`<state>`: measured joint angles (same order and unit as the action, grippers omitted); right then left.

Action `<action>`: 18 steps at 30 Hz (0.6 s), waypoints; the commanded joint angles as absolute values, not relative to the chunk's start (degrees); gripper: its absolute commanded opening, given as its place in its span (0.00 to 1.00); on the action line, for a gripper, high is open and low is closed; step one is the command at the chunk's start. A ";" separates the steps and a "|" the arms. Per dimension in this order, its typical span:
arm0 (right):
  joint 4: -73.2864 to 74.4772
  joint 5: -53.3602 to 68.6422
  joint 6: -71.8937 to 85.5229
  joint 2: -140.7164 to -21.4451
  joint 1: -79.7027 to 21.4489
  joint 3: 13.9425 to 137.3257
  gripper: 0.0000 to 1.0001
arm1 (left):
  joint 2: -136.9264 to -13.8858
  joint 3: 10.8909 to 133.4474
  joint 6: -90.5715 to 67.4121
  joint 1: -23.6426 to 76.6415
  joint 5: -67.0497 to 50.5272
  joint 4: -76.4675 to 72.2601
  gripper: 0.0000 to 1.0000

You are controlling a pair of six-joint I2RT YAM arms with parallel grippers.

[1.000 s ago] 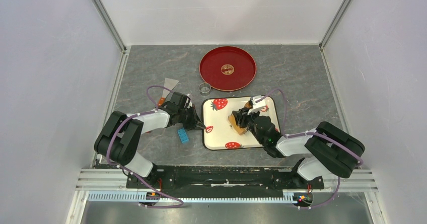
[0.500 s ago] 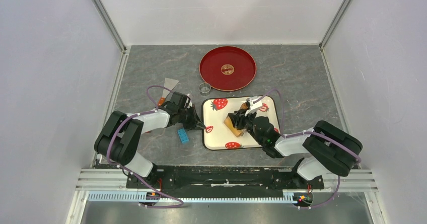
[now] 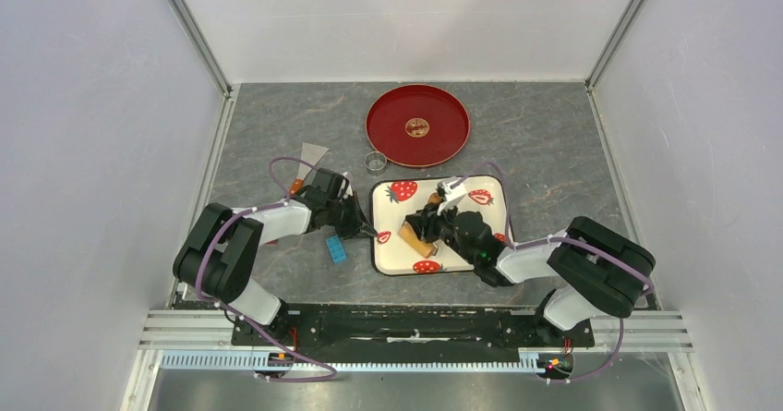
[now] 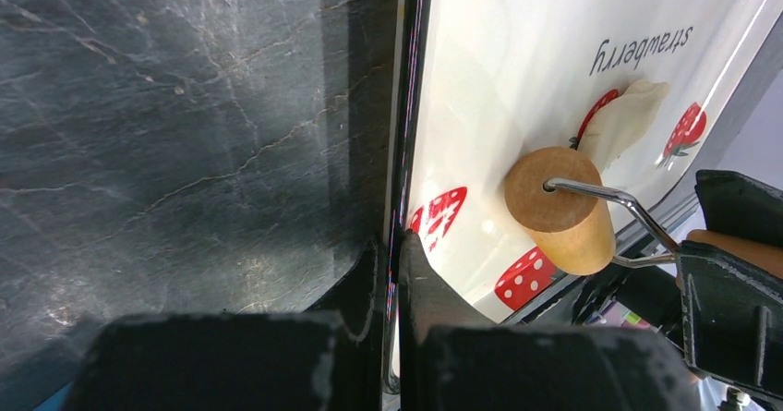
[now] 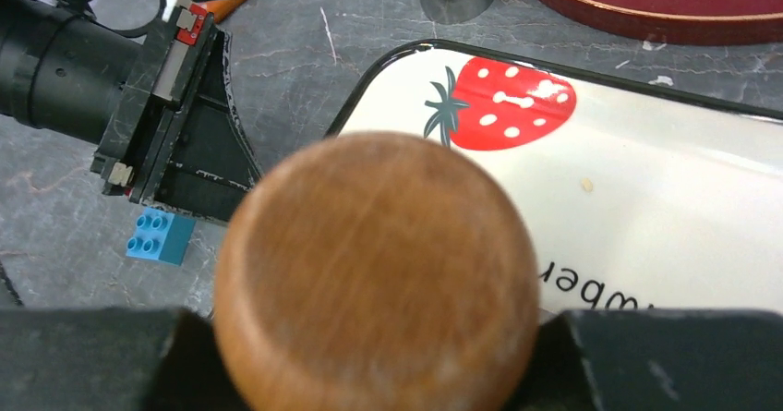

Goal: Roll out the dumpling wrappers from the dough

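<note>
A white strawberry-print tray (image 3: 399, 215) lies in the middle of the table. My left gripper (image 3: 373, 235) is shut on the tray's left rim (image 4: 403, 152), one finger on each side of it (image 4: 395, 245). My right gripper (image 3: 445, 230) is shut on the round wooden handle (image 5: 379, 272) of a wooden roller (image 3: 417, 242). The roller's drum (image 4: 559, 210) rests on the tray near its front-left part. A pale, flattened piece of dough (image 4: 632, 115) lies on the tray just right of the drum. No round dumpling wrappers are in view.
A red round plate (image 3: 417, 125) sits behind the tray, with a metal ring (image 3: 375, 162) beside it. A blue brick (image 3: 336, 248) lies left of the tray under my left arm. A scraper (image 3: 314, 155) lies at the back left. Grey walls close in both sides.
My right gripper has carried the roller leftward and nearer across the tray, from its middle to its front left. The left gripper has stayed on the rim.
</note>
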<state>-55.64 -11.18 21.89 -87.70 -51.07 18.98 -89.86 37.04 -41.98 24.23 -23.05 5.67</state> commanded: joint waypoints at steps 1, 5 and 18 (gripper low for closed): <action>-27.88 -10.66 14.48 -87.59 -51.51 24.23 0.00 | -92.02 34.11 -39.45 23.34 -10.48 15.99 0.02; -21.82 -10.15 13.77 -84.31 -51.50 30.50 0.00 | -84.56 34.86 -38.33 23.37 -9.52 16.44 0.08; -12.95 -4.65 14.33 -76.53 -48.65 37.02 0.00 | -66.57 40.39 -30.79 23.42 -18.18 15.48 0.77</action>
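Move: Your left fingers are shut on the tray's left rim; the tray's middle is about 15 cm to their right and 1 cm ahead. The dough is some 16 cm right at the same level, the blue brick 8 cm left and 4 cm back. Your right gripper holds the rolling pin's handle: the dough lies about 4 cm right, 2 cm back and 7 cm below, the roller barrel 2 cm left, 4 cm back, 5 cm below. Let go of the tray rim with the left gripper: open the fingers wide, draw them about 3 cm left and lift nearly 7 cm clear, tipping the fingertips forward some 15 degrees. Meanwhile keep the right grip on the rolling pin's handle, nudge it a good centimetre forward-left and bring it back, while rising slightly and tipping the fingers further down. ##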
